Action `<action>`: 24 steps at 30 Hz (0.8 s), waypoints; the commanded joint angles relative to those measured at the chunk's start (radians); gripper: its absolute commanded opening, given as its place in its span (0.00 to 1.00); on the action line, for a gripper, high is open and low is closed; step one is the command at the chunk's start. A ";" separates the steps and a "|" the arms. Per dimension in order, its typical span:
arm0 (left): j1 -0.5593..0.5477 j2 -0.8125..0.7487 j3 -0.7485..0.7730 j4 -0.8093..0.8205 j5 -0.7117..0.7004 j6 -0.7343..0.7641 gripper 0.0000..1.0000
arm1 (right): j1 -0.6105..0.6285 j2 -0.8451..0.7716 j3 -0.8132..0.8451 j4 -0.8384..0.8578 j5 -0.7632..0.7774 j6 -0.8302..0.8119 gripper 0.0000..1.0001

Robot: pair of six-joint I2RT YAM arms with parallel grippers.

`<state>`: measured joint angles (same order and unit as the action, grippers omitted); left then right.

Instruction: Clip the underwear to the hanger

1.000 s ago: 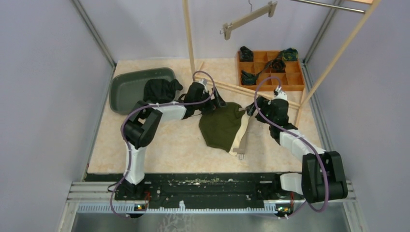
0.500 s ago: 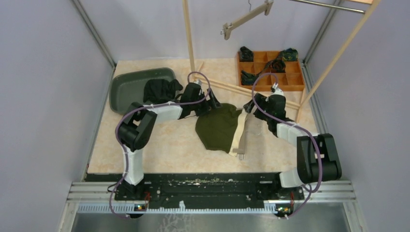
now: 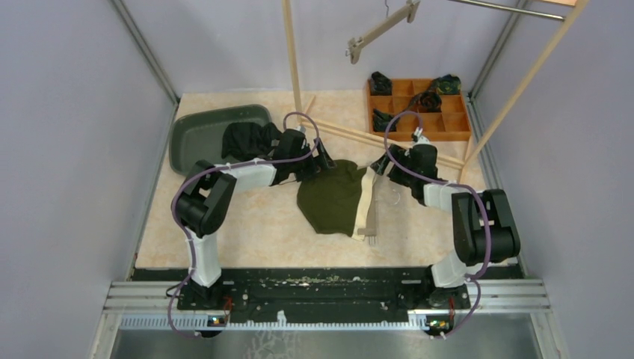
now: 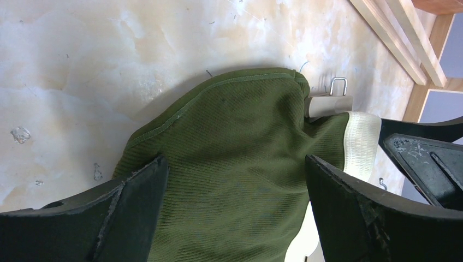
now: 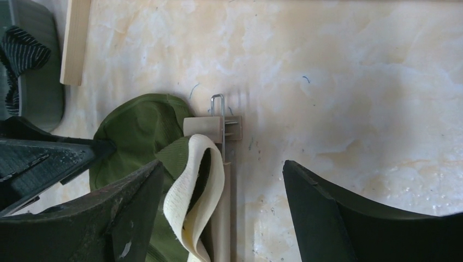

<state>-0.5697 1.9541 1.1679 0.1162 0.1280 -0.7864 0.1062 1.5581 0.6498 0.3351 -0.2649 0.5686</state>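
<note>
The olive green underwear [image 3: 329, 198] with a cream waistband [image 3: 365, 202] lies flat mid-table, over a pale wooden clip hanger [image 3: 373, 224]. My left gripper [image 3: 320, 161] hovers open at the garment's far left edge, and green cloth [image 4: 235, 153] fills the space between its fingers. My right gripper [image 3: 381, 166] is open at the far right corner. It straddles the raised waistband loop [image 5: 196, 185] and the hanger bar [image 5: 225, 218]. The hanger's end clip [image 5: 205, 126] with its wire loop pokes out past the cloth. Neither gripper holds anything.
A dark green tray [image 3: 196, 138] with a black garment [image 3: 247, 138] sits at the back left. A wooden compartment box [image 3: 441, 123] of dark garments stands at the back right. Rack base bars [image 3: 351, 134] run behind the grippers. Another hanger [image 3: 381, 26] hangs above.
Both grippers have shifted left and slightly back, and the underwear and hanger have slid a little left with them. The right arm has folded in closer.
</note>
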 commanded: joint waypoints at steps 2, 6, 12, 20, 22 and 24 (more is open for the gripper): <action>0.007 0.018 0.008 -0.056 -0.005 0.020 0.99 | -0.008 -0.011 0.015 0.095 -0.052 -0.001 0.76; 0.007 0.025 0.010 -0.053 0.002 0.019 0.99 | -0.008 0.003 0.023 0.106 -0.085 0.003 0.67; 0.008 0.017 0.009 -0.054 0.000 0.020 0.99 | 0.001 0.038 0.053 0.095 -0.107 -0.005 0.59; 0.012 0.010 0.003 -0.051 0.006 0.017 0.99 | 0.034 0.073 0.096 0.086 -0.100 -0.017 0.43; 0.014 0.008 0.000 -0.049 0.006 0.016 0.99 | 0.043 0.072 0.102 0.081 -0.094 -0.023 0.35; 0.016 0.007 -0.004 -0.048 0.008 0.017 0.99 | 0.050 0.068 0.107 0.077 -0.090 -0.029 0.26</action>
<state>-0.5652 1.9545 1.1683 0.1154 0.1402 -0.7845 0.1379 1.6253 0.7055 0.3756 -0.3550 0.5617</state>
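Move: The underwear's cream waistband stands up in a loose fold at its far end, some 3 cm to the right hand's left, level fore and aft, about 1 cm lower. The hanger's far clip lies roughly 2 cm ahead, 3 cm left and 4 cm below that hand; its near clip is about 17 cm back and 4 cm left. From the left hand, the fold is around 12 cm to the right, 2 cm back and roughly level. The standing waistband fold is taken between the right hand's fingertips: that hand slides about 3 cm left and slightly forward, bobbing under a centimetre in height and swinging about 5 degrees counter-clockwise, while its fingers close from nearly wide to about a third open around the cloth. The left hand stays put, still wide open and resting on the underwear. ##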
